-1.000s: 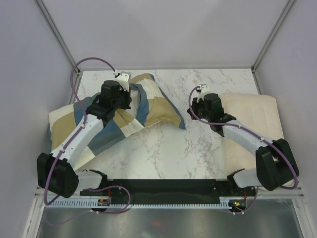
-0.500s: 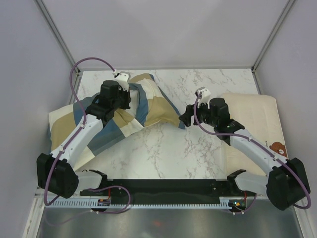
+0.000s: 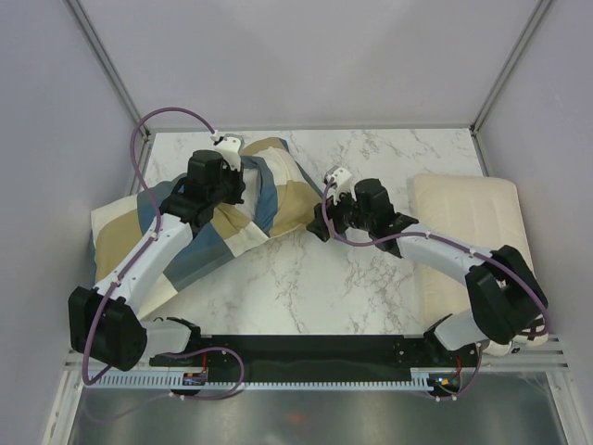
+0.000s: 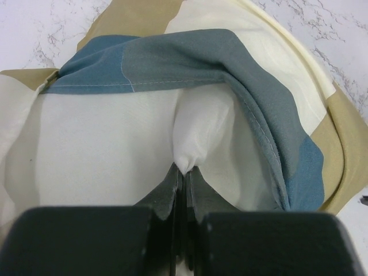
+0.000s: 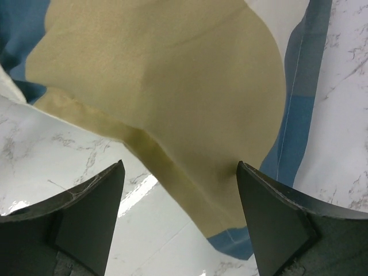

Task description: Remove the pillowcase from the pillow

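The pillowcase [image 3: 283, 199], in steel blue, tan and cream blocks, lies bunched at the table's left. In the left wrist view its blue hem [image 4: 190, 57] is folded back over the off-white pillow [image 4: 109, 144]. My left gripper [image 4: 185, 168] is shut on a pinch of that white pillow fabric, and from above it [image 3: 220, 195] sits on top of the bundle. My right gripper [image 5: 179, 167] stands open. Its two fingers [image 5: 95, 210] flank the tan, blue-edged corner of the pillowcase [image 5: 172, 86] without touching it, low over the marble at the bundle's right end [image 3: 318, 227].
A flatter cream pillow [image 3: 473, 218] lies at the right edge of the marble table [image 3: 315, 287], partly under my right arm. Grey walls close in the back and both sides.
My right arm has moved a little left over the marble to the pillowcase's right corner, and its jaws have opened. The left arm and its grip have not moved.
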Motion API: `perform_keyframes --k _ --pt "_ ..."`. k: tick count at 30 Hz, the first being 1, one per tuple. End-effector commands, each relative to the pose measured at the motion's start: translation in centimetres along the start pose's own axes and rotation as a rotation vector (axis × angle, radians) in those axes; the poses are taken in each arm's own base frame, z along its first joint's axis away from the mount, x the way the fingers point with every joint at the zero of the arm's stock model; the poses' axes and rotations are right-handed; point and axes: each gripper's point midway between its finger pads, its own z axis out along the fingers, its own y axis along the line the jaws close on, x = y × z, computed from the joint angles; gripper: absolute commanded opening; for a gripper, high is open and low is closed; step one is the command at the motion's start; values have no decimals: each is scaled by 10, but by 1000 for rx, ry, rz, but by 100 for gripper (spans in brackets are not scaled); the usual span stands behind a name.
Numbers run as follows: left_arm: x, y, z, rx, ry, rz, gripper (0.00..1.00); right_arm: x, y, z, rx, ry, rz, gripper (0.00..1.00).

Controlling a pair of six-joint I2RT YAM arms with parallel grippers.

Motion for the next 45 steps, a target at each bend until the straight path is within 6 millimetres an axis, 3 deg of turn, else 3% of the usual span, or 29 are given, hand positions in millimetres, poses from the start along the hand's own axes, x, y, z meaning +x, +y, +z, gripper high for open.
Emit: perform_keyframes --k 1,6,11,14,15,17,19,21,22,24,30,39,45 --pt "-29 11 -13 -33 -76 40 2 -42 -3 13 -9 -138 -105 86" --pt "-27 10 -11 -27 -67 39 2 -51 -12 24 25 -146 -173 86" --pt "-27 10 -11 -25 -67 39 2 -53 -4 37 -30 -145 -188 82" --pt "-25 11 -9 -28 -59 39 2 -46 -5 47 -35 -105 -162 42" --pt "-26 12 -10 -37 -61 39 2 -42 -7 47 -27 -92 -148 23" --pt "-26 16 -10 -54 -58 38 2 -34 -16 43 34 -69 -124 0" --pt "-24 19 -9 -64 -49 36 2 -29 -31 32 130 -64 -89 0" --pt "-23 24 -9 -82 -45 31 2 -16 -61 15 299 -47 -32 0" --pt "-21 27 -8 -89 -37 28 2 -22 -67 4 333 -72 16 0" --pt "-21 36 -8 -107 -34 17 2 -9 -101 -18 441 -49 108 0" --pt "-25 57 -14 -142 -49 -27 2 26 -156 -52 603 34 264 0" --pt "-42 78 -34 -161 -134 -79 2 77 -196 -57 698 142 402 0" --pt "-44 78 -36 -131 -150 -99 2 87 -217 -62 733 159 447 0"
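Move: The pillowcase's tan near corner lies about 4 cm ahead of the open right hand and 3 cm to its left, a centimetre or so below. The case's blue hem is roughly 7 cm ahead and 12 cm left of that hand, about level with it. The left hand already pinches the white pillow bunch; from it the tan corner is about 14 cm right, 2 cm back and 6 cm lower. The right fingers shut on the pillowcase's tan corner after reaching some 5 cm forward and left, then drag it away from the left hand, about 14 cm to the right while going on forward and sinking some 5 cm, the wrist turning clockwise about 30 degrees. The left hand keeps its pinch on the pillow, rising about 1 cm and rolling slightly left side down. ##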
